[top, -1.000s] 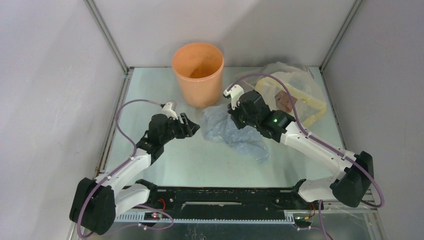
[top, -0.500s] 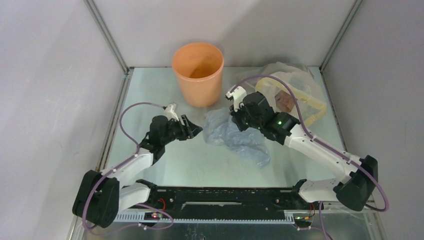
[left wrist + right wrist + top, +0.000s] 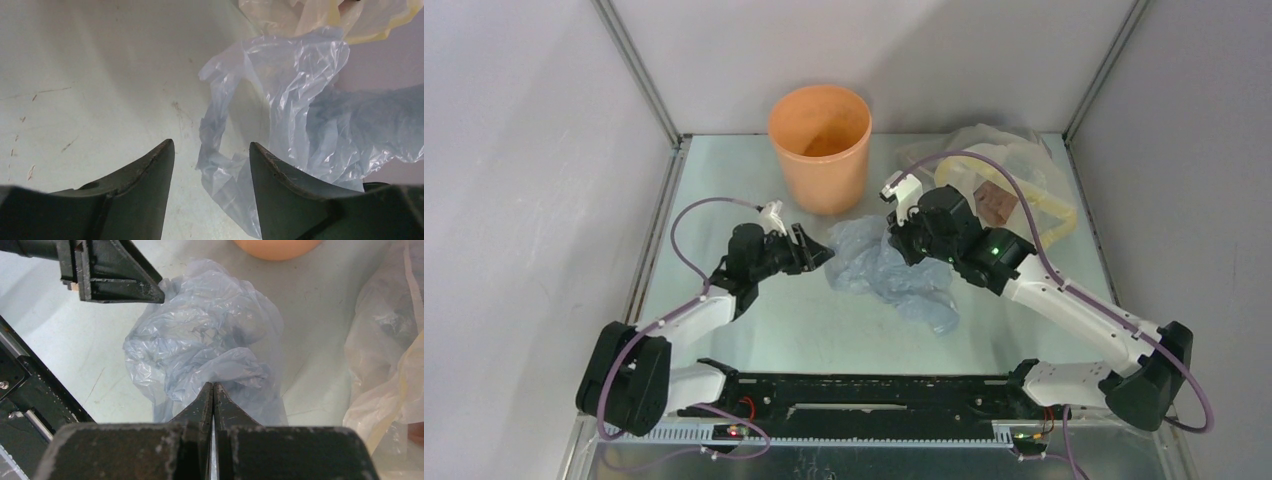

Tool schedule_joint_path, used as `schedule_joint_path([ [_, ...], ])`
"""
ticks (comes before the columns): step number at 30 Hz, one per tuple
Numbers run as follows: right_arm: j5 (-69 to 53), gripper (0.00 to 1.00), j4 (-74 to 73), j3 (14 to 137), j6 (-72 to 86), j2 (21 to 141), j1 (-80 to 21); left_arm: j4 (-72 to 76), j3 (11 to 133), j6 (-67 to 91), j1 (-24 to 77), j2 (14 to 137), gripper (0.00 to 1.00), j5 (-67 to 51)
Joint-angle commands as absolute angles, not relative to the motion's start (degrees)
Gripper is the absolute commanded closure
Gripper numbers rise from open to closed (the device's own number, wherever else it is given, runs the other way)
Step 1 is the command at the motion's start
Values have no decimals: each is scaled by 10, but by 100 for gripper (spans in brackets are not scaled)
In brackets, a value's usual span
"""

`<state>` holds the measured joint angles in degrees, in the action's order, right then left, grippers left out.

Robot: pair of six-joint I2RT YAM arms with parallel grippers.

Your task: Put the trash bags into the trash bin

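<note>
The trash bag (image 3: 876,268), thin pale blue-grey film, lies crumpled mid-table in front of the orange trash bin (image 3: 819,140). My right gripper (image 3: 213,385) is shut, its tips pinching a raised fold of the trash bag (image 3: 200,335); in the top view its wrist (image 3: 929,225) hides the jaws. My left gripper (image 3: 816,252) stands open at the bag's left edge. In the left wrist view a loop of the bag (image 3: 295,95) reaches between the left gripper's (image 3: 211,146) two fingers without being clamped. The left fingers (image 3: 117,277) also show in the right wrist view, next to the bin's base (image 3: 277,246).
A bulky clear-and-yellow plastic bundle (image 3: 1014,180) with a brown patch sits at the back right, behind the right arm; it also shows as the bundle (image 3: 390,345) and the bundle (image 3: 325,15) in the wrist views. Enclosure walls stand close on both sides, and a black rail (image 3: 874,392) runs along the near edge.
My left gripper has slid slightly right, still at the bag's left edge. The right arm has shifted slightly right and towards the near edge, and the bag lies much as before under it.
</note>
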<state>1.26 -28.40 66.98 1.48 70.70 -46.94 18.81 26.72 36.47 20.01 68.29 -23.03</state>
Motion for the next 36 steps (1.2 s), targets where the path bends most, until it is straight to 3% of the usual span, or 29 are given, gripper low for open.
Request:
schedule_joint_path([
  [1,-2,100,-280,673,10,678,-477,217,295,367,196,704,38,-255],
  [15,-30,100,-272,673,20,664,-477,277,298,389,197,745,37,-318],
  [17,-34,100,-273,673,20,664,-477,291,297,394,197,751,45,-329],
  [20,-27,100,-273,673,25,664,-477,299,298,391,195,759,81,-328],
  [22,-6,100,-275,674,32,659,-476,269,294,383,186,752,98,-297],
  [30,91,100,-289,673,104,586,-405,201,240,380,115,717,100,-224],
  [36,50,100,-294,665,176,529,-264,163,218,372,92,680,100,-187],
])
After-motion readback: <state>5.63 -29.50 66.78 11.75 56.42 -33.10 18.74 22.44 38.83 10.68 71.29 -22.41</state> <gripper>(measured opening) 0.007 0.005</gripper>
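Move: The blue trash bag's left edge lies just off the open left fingers, about 2 cm to the right and 2 cm lower; the bag's middle is some 14 cm right, 2 back and 3 down. The orange bin stands about 23 cm straight ahead, its middle 4 cm higher. The right hand, shut on the bag, has its middle some 13 cm below; the white bag lies roughly 21 cm ahead, 27 right and 12 lower. Easing about 2 cm right into the blue bag's edge, the left hand shuts its fingers on it, then pulls back left some 7 cm, sinking about 5 and turning counter-clockwise. The right, still gripping the bag, first draws slightly back and up; once the left has closed, it sweeps right about 10 cm, rising and edging forward, turning roughly 20 degrees clockwise. ##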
